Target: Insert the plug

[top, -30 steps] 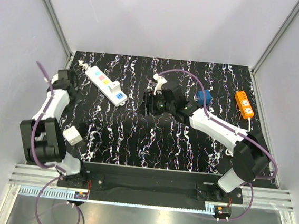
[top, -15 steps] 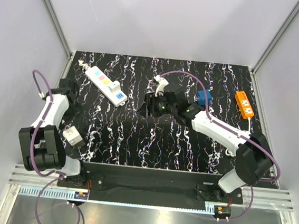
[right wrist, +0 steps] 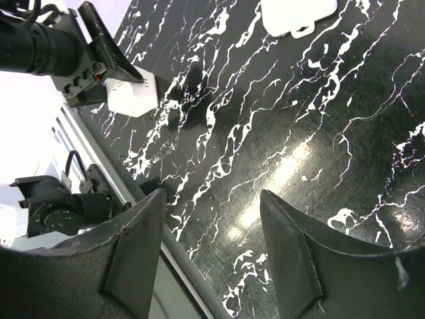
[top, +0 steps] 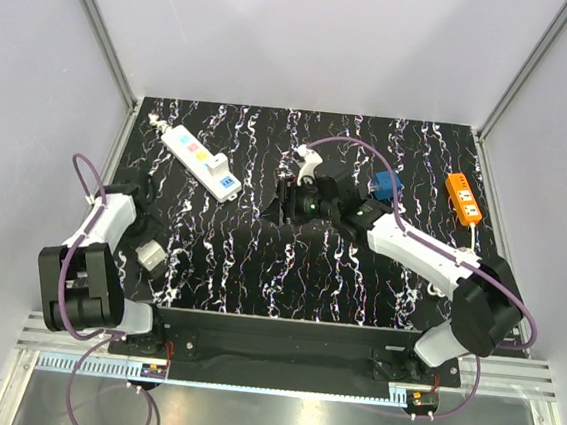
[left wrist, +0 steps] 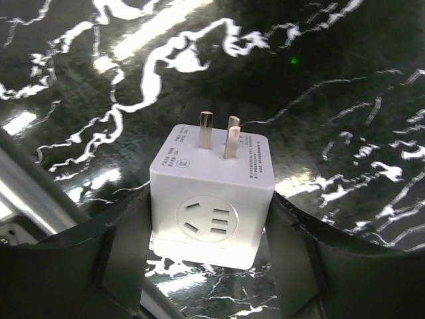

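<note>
The plug [left wrist: 212,193] is a white cube adapter lying on the black marbled table, its three prongs pointing up as seen from the left wrist camera and a socket face towards it. My left gripper [left wrist: 209,226] has a finger pressed against each side of the cube. In the top view the plug [top: 150,254] sits at the near left with my left gripper [top: 147,247] on it. The white power strip [top: 200,161] lies at the far left. Over the middle of the table, my right gripper [top: 283,200] hangs open and empty; its wrist view shows the plug [right wrist: 133,95] far off.
An orange socket block [top: 463,197] lies at the far right, and a blue object [top: 386,185] sits beside the right arm. The metal frame rail [right wrist: 179,266] runs along the table's near edge. Purple cables loop over both arms.
My left arm has pulled back towards the near left and its fingers have come in around the plug, which shifted slightly right. The right gripper has barely moved.
</note>
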Robot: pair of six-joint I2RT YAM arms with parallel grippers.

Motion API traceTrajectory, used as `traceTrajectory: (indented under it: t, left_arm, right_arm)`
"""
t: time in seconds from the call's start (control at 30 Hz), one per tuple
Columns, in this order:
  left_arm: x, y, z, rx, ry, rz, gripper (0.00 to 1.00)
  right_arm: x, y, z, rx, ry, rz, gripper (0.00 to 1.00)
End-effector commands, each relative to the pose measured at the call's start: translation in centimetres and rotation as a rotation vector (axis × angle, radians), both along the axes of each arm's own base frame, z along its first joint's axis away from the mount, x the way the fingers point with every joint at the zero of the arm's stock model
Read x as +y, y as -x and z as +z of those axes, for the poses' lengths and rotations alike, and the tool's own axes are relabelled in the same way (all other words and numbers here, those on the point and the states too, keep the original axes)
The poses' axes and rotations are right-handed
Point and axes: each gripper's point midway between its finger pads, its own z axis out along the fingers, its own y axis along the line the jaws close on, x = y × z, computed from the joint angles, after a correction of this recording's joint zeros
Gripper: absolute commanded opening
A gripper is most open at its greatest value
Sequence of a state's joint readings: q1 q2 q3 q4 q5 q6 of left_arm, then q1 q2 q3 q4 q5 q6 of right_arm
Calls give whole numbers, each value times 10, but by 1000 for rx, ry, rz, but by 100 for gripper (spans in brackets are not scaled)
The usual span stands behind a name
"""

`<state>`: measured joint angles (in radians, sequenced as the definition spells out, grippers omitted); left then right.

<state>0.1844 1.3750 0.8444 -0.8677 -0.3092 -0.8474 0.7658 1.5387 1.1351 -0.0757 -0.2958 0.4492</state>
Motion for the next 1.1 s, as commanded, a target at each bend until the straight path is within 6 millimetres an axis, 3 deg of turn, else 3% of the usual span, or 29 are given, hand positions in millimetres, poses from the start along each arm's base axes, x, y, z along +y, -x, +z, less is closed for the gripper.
traceTrajectory:
  t: [0.0, 0.07, 0.2, 0.33, 0.4, 0.47, 0.53, 0.57, 0.6, 0.63, 0.67, 0.7, 0.77, 0.83, 0.87, 0.97, 1.07]
  left_arm:
    - [-17, -31, 18, -158, 62, -66, 8]
    - [-26, -40, 31, -206, 57, -109, 1]
    - [-56, -53, 52, -290, 83, -216, 0]
    - [-107, -67, 79, -403, 187, -374, 0]
    - [-141, -83, 110, -554, 282, -514, 0]
    - [-178, -94, 144, -721, 351, -659, 0]
    - [-200, -90, 176, -871, 396, -750, 0]
    - [-218, -94, 208, -1025, 448, -834, 0]
    - [-225, -86, 219, -1102, 476, -879, 0]
    - [-235, -82, 233, -1178, 501, -935, 0]
    - [-248, -76, 263, -1316, 529, -1036, 0]
    - [-252, -68, 268, -1360, 536, -1082, 0]
    - [-267, -52, 292, -1488, 575, -1207, 0]
    - [-274, -42, 296, -1530, 614, -1263, 0]
    - [-276, -38, 300, -1549, 621, -1292, 0]
    - [-280, -38, 305, -1538, 623, -1342, 0]
    - [-286, -34, 322, -1585, 669, -1362, 0]
  right_arm:
    - [-5, 2, 25, -42, -37, -23, 65]
    - [-7, 3, 26, -41, -35, -31, 65]
    - [-12, 8, 23, -31, -23, -38, 65]
    - [-17, 20, 14, -45, -19, -9, 67]
    - [-21, 24, 9, -34, -21, -13, 69]
    - [-25, 26, 16, -39, -40, -33, 79]
    - [-30, 28, 19, -42, -74, -65, 88]
    - [-32, 30, 35, -79, -126, -73, 90]
    - [-34, 32, 37, -91, -171, -82, 92]
    - [-38, 37, 54, -128, -225, -82, 94]
    - [-42, 42, 47, -123, -241, -85, 96]
    - [-41, 43, 65, -184, -312, -80, 99]
    - [-50, 52, 72, -252, -363, -75, 100]
    - [-59, 51, 88, -332, -406, -108, 100]
    - [-63, 49, 86, -364, -384, -119, 100]
    - [-68, 46, 97, -439, -357, -122, 100]
    - [-63, 47, 106, -499, -341, -79, 100]
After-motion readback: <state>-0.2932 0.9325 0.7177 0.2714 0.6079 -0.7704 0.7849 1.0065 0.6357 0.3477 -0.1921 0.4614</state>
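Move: The left hand already has the plug between its fingers, fingers pointing nearly straight down. The right hand, where the plug is being taken, is about 29 cm to its right, 5 cm farther out and 14 cm higher. The white power strip's middle lies some 23 cm ahead and 9 cm right of the left hand, nearly level with it. From the right hand the plug is roughly 29 cm left, 5 cm back and 14 cm below. Rightward and up in one accelerating sweep, the left hand carries the plug some 27 cm each way and about 5 cm forward towards the right hand, keeping its grip while the wrist swings the fingers from down to level, pointing forward-right. The right hand backs off about 6 cm right and 5 cm back, dips briefly, then rises about 7 cm, opening wide and tilting its fingers up to level. ##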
